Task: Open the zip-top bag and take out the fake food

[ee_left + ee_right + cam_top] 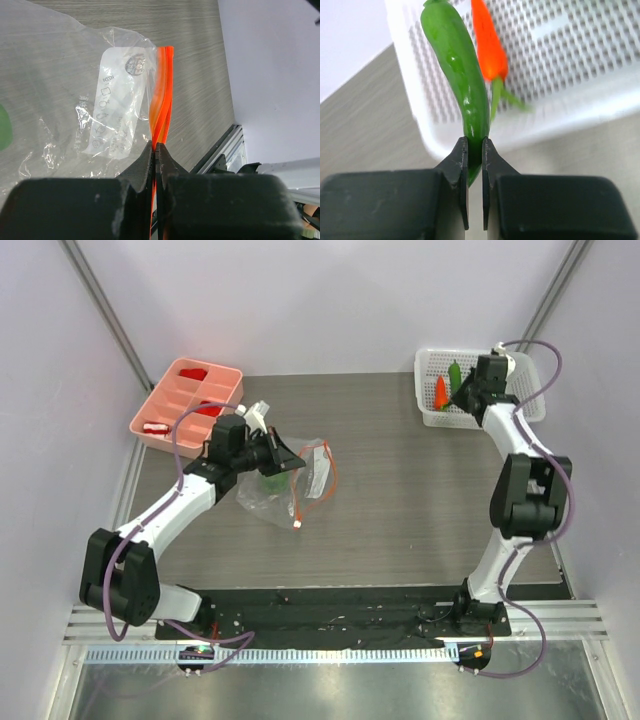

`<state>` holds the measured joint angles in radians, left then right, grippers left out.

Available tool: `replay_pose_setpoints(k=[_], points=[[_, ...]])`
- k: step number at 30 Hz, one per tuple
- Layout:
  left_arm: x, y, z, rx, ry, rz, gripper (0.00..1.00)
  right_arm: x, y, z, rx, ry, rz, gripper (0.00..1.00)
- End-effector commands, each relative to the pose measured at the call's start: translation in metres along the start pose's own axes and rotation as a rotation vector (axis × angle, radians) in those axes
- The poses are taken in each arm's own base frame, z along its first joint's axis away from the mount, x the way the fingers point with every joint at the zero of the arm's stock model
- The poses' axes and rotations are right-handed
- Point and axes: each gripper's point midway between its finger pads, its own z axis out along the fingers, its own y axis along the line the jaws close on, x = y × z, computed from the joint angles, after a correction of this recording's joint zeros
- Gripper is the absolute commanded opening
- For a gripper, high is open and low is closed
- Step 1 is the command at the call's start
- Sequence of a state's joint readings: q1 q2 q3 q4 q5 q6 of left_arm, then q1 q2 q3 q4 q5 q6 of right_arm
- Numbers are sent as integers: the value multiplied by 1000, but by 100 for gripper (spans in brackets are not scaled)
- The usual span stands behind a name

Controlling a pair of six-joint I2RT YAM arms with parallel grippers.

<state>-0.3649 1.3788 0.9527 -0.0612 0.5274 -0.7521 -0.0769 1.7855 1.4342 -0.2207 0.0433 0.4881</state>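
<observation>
The clear zip-top bag (285,490) lies crumpled left of the table's middle, and a green piece of fake food (270,481) shows through the plastic. My left gripper (155,146) is shut on the bag's orange-red zip strip (162,95), which twists upward from the pinch; the left gripper (290,462) sits at the bag's left side. At the far right, my right gripper (475,142) is shut on the tip of a green chili (457,65), held over the white mesh basket (560,105). An orange carrot-like piece (489,45) lies inside that basket.
A pink divided tray (188,400) with small red blocks stands at the back left. The white mesh basket (430,360) occupies the back right corner. A white printed label (122,100) is on the bag. Grey walls close in both sides.
</observation>
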Motion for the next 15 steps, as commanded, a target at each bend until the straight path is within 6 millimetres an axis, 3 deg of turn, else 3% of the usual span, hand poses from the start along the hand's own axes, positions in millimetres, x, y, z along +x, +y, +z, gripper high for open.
replay_pose_setpoints(k=[1,2,4,8,12,13,15], points=[[-6,-7,-3,27,-23,20,0,-54,9,36,5,-93,-56,1],[-6,-7,-3,29,-21,20,0,-68,11,39,6,-120,-55,2],[-6,-7,-3,29,-23,23,0,-61,0,58,40,-91,-57,5],[-6,-7,-4,26,-26,22,0,-73,-11,71,112,-108,-70,52],[-7,-7,-4,27,-25,20,0,-66,-15,64,137,-69,-84,65],[-7,-6,-4,27,-25,18,0,-73,-10,53,130,-86,-80,67],[-6,-7,-4,30,-23,18,0,-59,-7,43,127,-72,-86,70]])
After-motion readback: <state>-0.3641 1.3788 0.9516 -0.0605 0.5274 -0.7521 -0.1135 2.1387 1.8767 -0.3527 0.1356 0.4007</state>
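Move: Ahead of and to the right of the right hand, which already holds the green pepper, the white basket's middle lies some 10 cm forward, 10 cm right and 10 cm down. Inside it, the carrot is about 9 cm straight ahead of the hand, and the fat green vegetable is roughly 10 cm ahead and 13 cm right, both some 10 cm below. From the left hand the basket's middle is about 30 cm forward, 49 cm right and slightly lower. Carrying the green pepper in over the basket's near wall, the right hand runs about 8 cm forward, veering some 5 cm right and sinking slightly. It slows sharply as the fingers spread wide and let go of the pepper to the right of the carrot, with a slight roll that lowers the hand's left side. ##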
